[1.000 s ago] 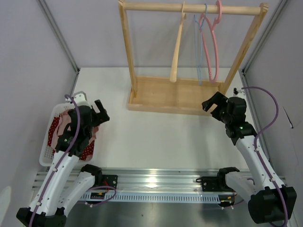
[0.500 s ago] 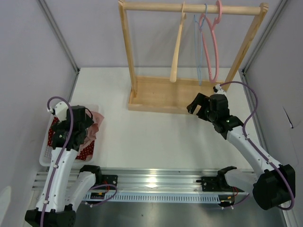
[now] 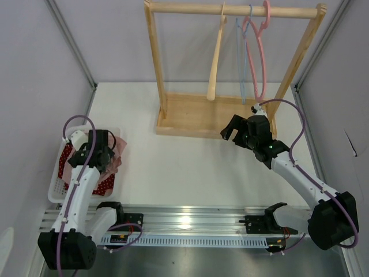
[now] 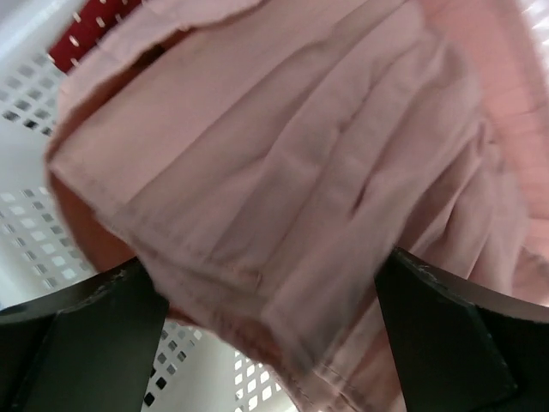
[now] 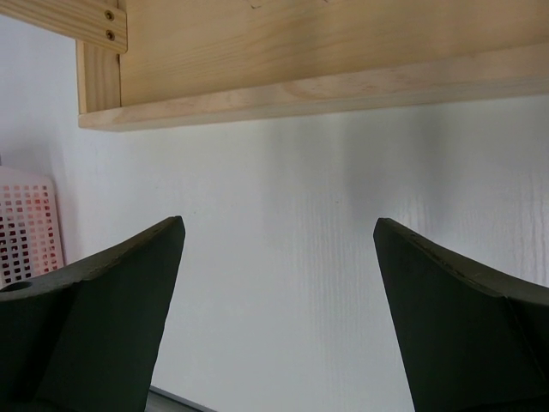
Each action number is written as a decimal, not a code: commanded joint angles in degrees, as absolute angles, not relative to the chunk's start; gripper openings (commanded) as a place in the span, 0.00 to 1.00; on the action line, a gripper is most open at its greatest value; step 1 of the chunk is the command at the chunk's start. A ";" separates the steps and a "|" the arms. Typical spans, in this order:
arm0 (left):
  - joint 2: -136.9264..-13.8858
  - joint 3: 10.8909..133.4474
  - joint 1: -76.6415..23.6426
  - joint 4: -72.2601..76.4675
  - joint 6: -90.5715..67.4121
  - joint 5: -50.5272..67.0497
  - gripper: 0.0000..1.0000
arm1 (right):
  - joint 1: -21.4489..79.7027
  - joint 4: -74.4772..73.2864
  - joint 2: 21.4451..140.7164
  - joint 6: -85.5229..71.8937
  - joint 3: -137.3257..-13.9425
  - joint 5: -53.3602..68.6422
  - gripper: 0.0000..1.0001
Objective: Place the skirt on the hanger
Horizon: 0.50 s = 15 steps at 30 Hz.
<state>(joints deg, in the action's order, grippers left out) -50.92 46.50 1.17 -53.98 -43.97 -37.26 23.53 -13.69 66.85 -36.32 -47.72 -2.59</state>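
Note:
The pink pleated skirt (image 4: 283,146) lies bunched in the white basket (image 3: 56,187) at the table's left edge, and it shows pink (image 3: 118,156) in the top view. My left gripper (image 3: 97,154) reaches down into the basket. In the left wrist view this gripper (image 4: 266,266) is open, with a fold of the skirt between its two wide-set fingers. A wooden hanger (image 3: 215,57), a blue hanger (image 3: 242,63) and a pink hanger (image 3: 259,55) hang from the rack's top bar. My right gripper (image 3: 232,128) hovers open and empty (image 5: 276,227) just in front of the rack's base (image 5: 300,51).
A red dotted garment (image 3: 105,186) lies under the skirt in the basket, and its edge shows in the left wrist view (image 4: 94,26). The wooden rack (image 3: 190,118) stands at the back centre. Grey walls close in both sides. A metal rail (image 3: 184,222) runs along the near edge.
My left gripper has swung over and dropped into the basket onto the skirt. My right arm has moved left along the front of the rack's base. Both stayed open.

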 commanded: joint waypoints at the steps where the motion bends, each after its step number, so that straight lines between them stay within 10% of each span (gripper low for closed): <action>1: -52.64 45.44 2.37 -49.58 -45.71 -35.07 0.92 | 24.08 -10.81 67.06 -37.00 -48.69 -3.08 0.99; 6: -53.79 48.85 2.46 -45.71 -41.41 -31.83 0.01 | 24.52 -10.99 66.71 -36.91 -49.04 -3.08 1.00; 15: -48.35 66.16 0.88 -43.50 -27.25 -16.01 0.00 | 26.45 -12.30 65.92 -35.60 -52.56 -4.92 0.99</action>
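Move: The left hand is down in the basket with open fingers straddling a fold of the pink skirt, whose middle lies about 3 cm below it, roughly 1 cm ahead and 2 cm left. The red dotted cloth spreads under it, some 4 cm back and 6 cm left, and the basket's middle is about 2 cm back and 5 cm left. From the idle right hand, the skirt lies around 43 cm left, 12 cm back and 5 cm lower. The left fingers shut fully on the fold of the pink skirt, pinching it while the hand sinks another centimetre. Still gripping, the hand then speeds upward about 8 cm out of the basket, also going some 5 cm forward and drifting about 3 cm right, and swings clockwise some 15 degrees as the fingers tip up a little. ##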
